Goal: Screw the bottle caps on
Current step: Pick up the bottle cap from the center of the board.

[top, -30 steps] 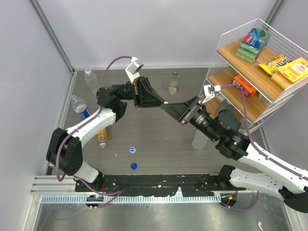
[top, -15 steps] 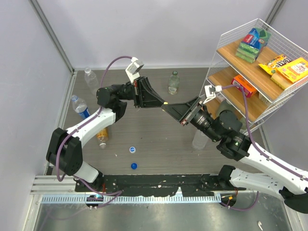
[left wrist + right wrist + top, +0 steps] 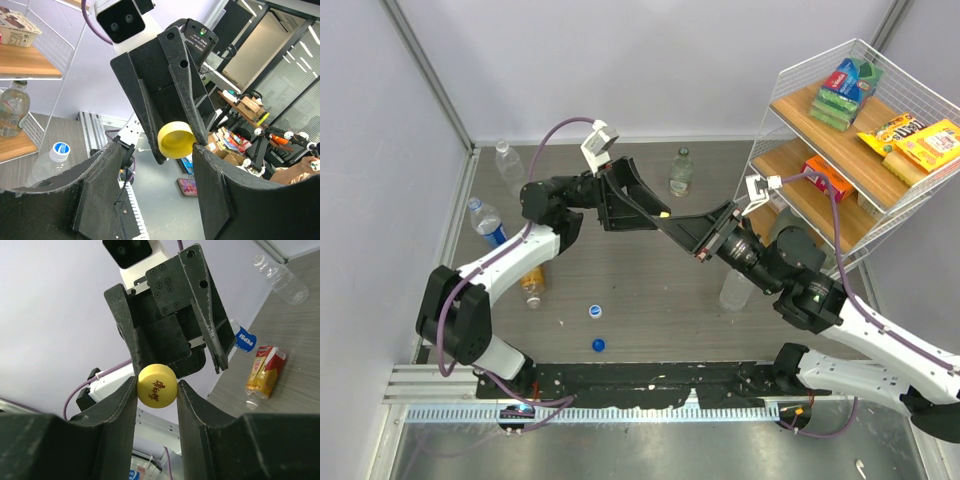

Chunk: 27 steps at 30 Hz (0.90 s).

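Observation:
My right gripper point(image 3: 666, 215) is shut on the yellow cap point(image 3: 663, 213), holding it in mid-air over the middle of the table. It shows between my pads in the right wrist view point(image 3: 157, 385) and in the left wrist view point(image 3: 175, 139). My left gripper point(image 3: 645, 197) faces it, open, with its fingers either side of the cap and apart from it point(image 3: 159, 152). A white-and-blue cap point(image 3: 594, 312) and a dark blue cap point(image 3: 599, 345) lie on the table. A clear bottle point(image 3: 509, 165), a blue-label bottle point(image 3: 487, 222) and an amber bottle point(image 3: 531, 287) lie at the left.
A clear bottle point(image 3: 681, 172) stands at the back centre. Another clear bottle point(image 3: 734, 288) stands beside my right arm. A wire shelf rack point(image 3: 790, 150) with boxed snacks fills the right side. Grey walls close the back and left.
My left gripper's jaws have spread open and let go of the yellow cap. My right gripper keeps hold of it in the same place.

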Motion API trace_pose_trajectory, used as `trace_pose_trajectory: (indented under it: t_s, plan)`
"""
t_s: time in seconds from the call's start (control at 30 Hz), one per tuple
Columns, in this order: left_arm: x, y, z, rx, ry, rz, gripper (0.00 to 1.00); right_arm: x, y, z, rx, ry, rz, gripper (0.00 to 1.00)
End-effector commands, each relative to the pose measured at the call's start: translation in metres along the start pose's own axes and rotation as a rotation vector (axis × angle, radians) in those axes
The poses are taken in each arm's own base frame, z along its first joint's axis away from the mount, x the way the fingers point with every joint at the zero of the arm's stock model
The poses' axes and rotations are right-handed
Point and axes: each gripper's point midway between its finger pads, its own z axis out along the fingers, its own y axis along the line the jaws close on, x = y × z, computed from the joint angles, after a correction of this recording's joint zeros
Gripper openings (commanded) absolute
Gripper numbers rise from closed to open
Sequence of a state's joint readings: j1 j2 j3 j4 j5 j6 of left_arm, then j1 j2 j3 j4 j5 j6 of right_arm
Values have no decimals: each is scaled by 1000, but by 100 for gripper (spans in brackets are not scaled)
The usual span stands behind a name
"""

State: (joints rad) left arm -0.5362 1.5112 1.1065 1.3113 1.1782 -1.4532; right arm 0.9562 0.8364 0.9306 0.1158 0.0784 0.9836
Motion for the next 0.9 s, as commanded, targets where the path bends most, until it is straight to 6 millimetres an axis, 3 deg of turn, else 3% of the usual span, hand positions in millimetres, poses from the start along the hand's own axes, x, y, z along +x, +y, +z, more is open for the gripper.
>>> trace_pose_trajectory:
  t_s: [0.0, 0.2, 0.3, 0.37, 0.43, 0.5, 0.6, 0.67, 0.7, 0.8, 0.87]
  plan:
    - [-5, -26, -3, 80, -16, 224, 62, -21, 6, -8, 26, -64, -60, 19]
    - [-13, -16, -13, 37, -53, 204, 64, -25, -9, -22, 100, -78, -88, 20]
    - [-17, -5, -24, -7, -88, 179, 78, -29, -19, -31, 151, -95, -120, 21]
    - [-21, -1, -31, -33, -108, 167, 81, -32, -26, -34, 188, -106, -149, 21]
    - [-31, 5, -41, -77, -126, 159, 90, -34, -37, -35, 237, -111, -192, 22]
    - [-46, 13, -56, -161, -170, 137, 93, -35, -50, -38, 298, -110, -236, 22]
    - [-59, 40, -79, -411, -199, 140, 94, -35, -71, -40, 379, -121, -288, 23]
    - [-54, 75, -103, -768, -178, 183, 95, -39, -87, -44, 444, -141, -315, 22]
    - [-40, 87, -118, -973, -135, 177, 95, -44, -93, -46, 477, -169, -324, 22]
    - [-34, 89, -185, -1490, -197, 250, 96, -49, -100, -51, 513, -198, -351, 22]
    - [-20, 77, -228, -1690, -297, 218, 96, -52, -103, -53, 524, -210, -367, 22]
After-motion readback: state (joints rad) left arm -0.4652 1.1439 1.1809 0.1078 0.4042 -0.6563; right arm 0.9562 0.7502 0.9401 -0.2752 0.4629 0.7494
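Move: The two hands meet in mid-air: the yellow cap is already pinched in the right fingers and still stands between the left hand's opened ones. The orange bottle lies about 30 cm to the left of both hands, some 7 cm farther out and 38 cm down. From the left hand, the green bottle stands about 31 cm ahead and 7 cm right; from the right hand, the clear bottle is 17 cm right, 2 cm ahead, and the white-blue cap 14 cm left, level. The left hand, its fingers already parted, opens them nearly full and draws off the yellow cap, about 12 cm forward and some 6 cm left, dipping slightly before it comes back up and late on swinging round counter-clockwise by about 55 degrees, so that the fingers turn from pointing right towards forward. Meanwhile the right hand keeps its pinch on the cap and carries it away from the left hand, roughly 7 cm down and as far right, with some 4 cm forward, turning clockwise while its fingers tip down from slightly upward. ##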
